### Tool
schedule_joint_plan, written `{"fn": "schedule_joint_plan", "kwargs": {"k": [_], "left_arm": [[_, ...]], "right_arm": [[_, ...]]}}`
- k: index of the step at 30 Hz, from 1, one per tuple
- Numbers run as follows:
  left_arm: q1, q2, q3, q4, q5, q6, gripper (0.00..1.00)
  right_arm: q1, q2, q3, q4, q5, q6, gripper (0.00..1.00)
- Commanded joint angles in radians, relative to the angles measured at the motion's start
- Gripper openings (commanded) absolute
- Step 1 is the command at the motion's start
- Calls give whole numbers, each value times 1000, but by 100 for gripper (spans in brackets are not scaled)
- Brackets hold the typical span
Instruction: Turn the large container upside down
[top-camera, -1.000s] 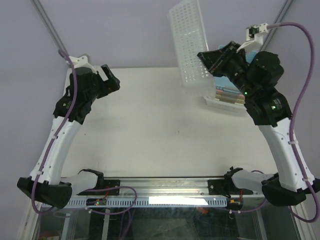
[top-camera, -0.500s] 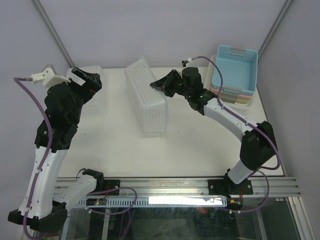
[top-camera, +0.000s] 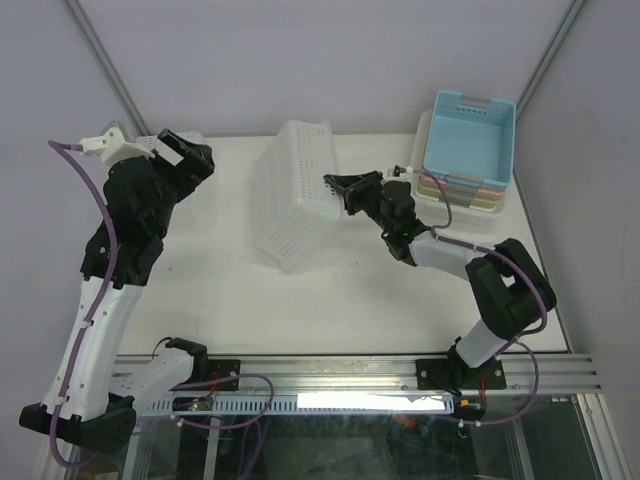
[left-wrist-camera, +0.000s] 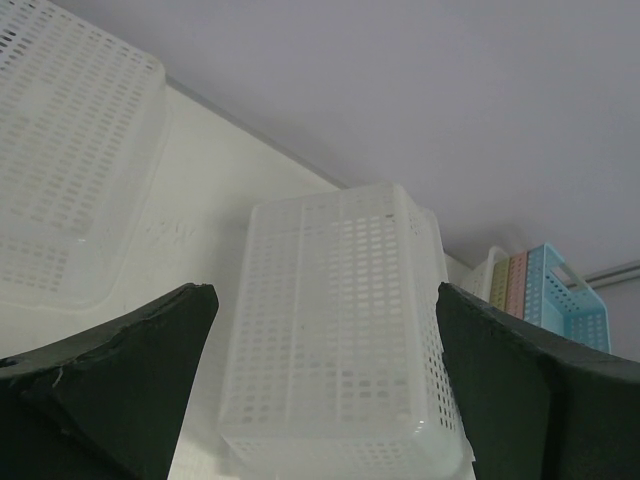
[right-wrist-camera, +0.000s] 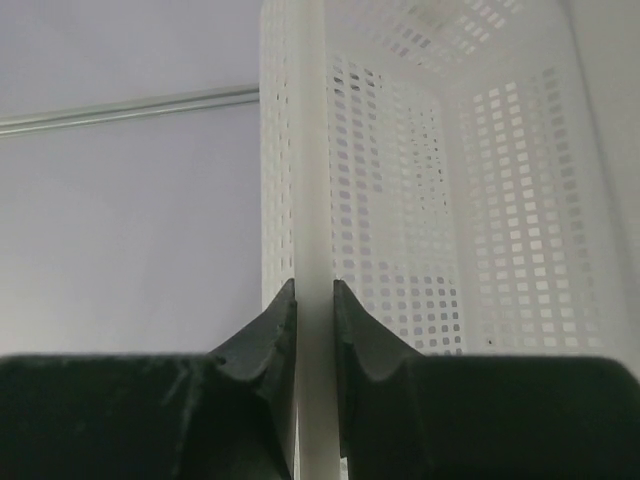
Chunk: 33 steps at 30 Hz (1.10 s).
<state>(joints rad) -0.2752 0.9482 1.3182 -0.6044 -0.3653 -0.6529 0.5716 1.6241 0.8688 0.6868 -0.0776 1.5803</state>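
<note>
The large container (top-camera: 200, 205), a wide shallow translucent tub with a grid base, lies at the table's far left, partly under my left arm. It also shows in the left wrist view (left-wrist-camera: 70, 170). I cannot tell which way up it is. My left gripper (top-camera: 185, 158) hangs above it, open and empty (left-wrist-camera: 325, 400). My right gripper (top-camera: 335, 192) is shut on the rim (right-wrist-camera: 313, 200) of a taller white mesh-sided basket (top-camera: 290, 200). That basket stands tilted on the middle of the table and fills the middle of the left wrist view (left-wrist-camera: 340, 330).
A light blue tub (top-camera: 470, 140) sits on a stack of coloured tubs at the back right corner, seen also in the left wrist view (left-wrist-camera: 560, 295). Slanted frame posts (top-camera: 105, 70) rise at both back corners. The table's back edge runs just behind the tubs.
The right arm brought the mesh basket down from high at the back right to the table's middle and tipped it further over. The left arm swung a little left above the translucent tub.
</note>
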Motion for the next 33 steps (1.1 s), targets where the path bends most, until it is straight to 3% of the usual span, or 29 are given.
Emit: {"fn": "schedule_joint_plan", "kwargs": {"k": [1,4,6,8,20,27,33], "left_arm": [[-3,-5,-6,44,49,30,99],[-3,15,-10,43,92,45,99],[-3,30,-18,45,114,44,99],[-3,45,-22,46,134,45,99],[-2,124,-38,64,284,90,99],[-4,146,-47,64,357,146,99],[-29,180,-63,48,428,223,99]], "right_arm": [[4,-112,-54,-26,116,23,18],[7,-166,-71,-174,143,-43,57],[10,-191,-69,-280,140,-94,72],[15,-216,-60,-397,143,-135,80],[25,-232,68,-1015,201,-424,97],[28,-316,30,-1088,195,-587,98],[38,-437,-54,-1038,108,-730,94]]}}
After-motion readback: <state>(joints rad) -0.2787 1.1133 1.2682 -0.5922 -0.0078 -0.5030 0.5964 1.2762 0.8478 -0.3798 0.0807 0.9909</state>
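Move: The right hand still pinches the rim of the large white container, which stands tipped on edge; its middle lies about 6 cm to the left, 4 cm back and some 11 cm below. The upside-down container lies about 33 cm left and 3 cm back, near table level; the basket stack is some 31 cm right and 3 cm ahead. From the left hand the tipped container is about 17 cm right, 4 cm ahead and 26 cm below. The right fingers spread wide and let go of the container's rim, and the hand comes away from it, down, back and to the right by about 11 cm each way, easing up a little at the end; it rolls some 50 degrees, its left side dropping. Meanwhile the open left hand travels right and down towards the container, about 7 cm each, turning clockwise, touching nothing. ##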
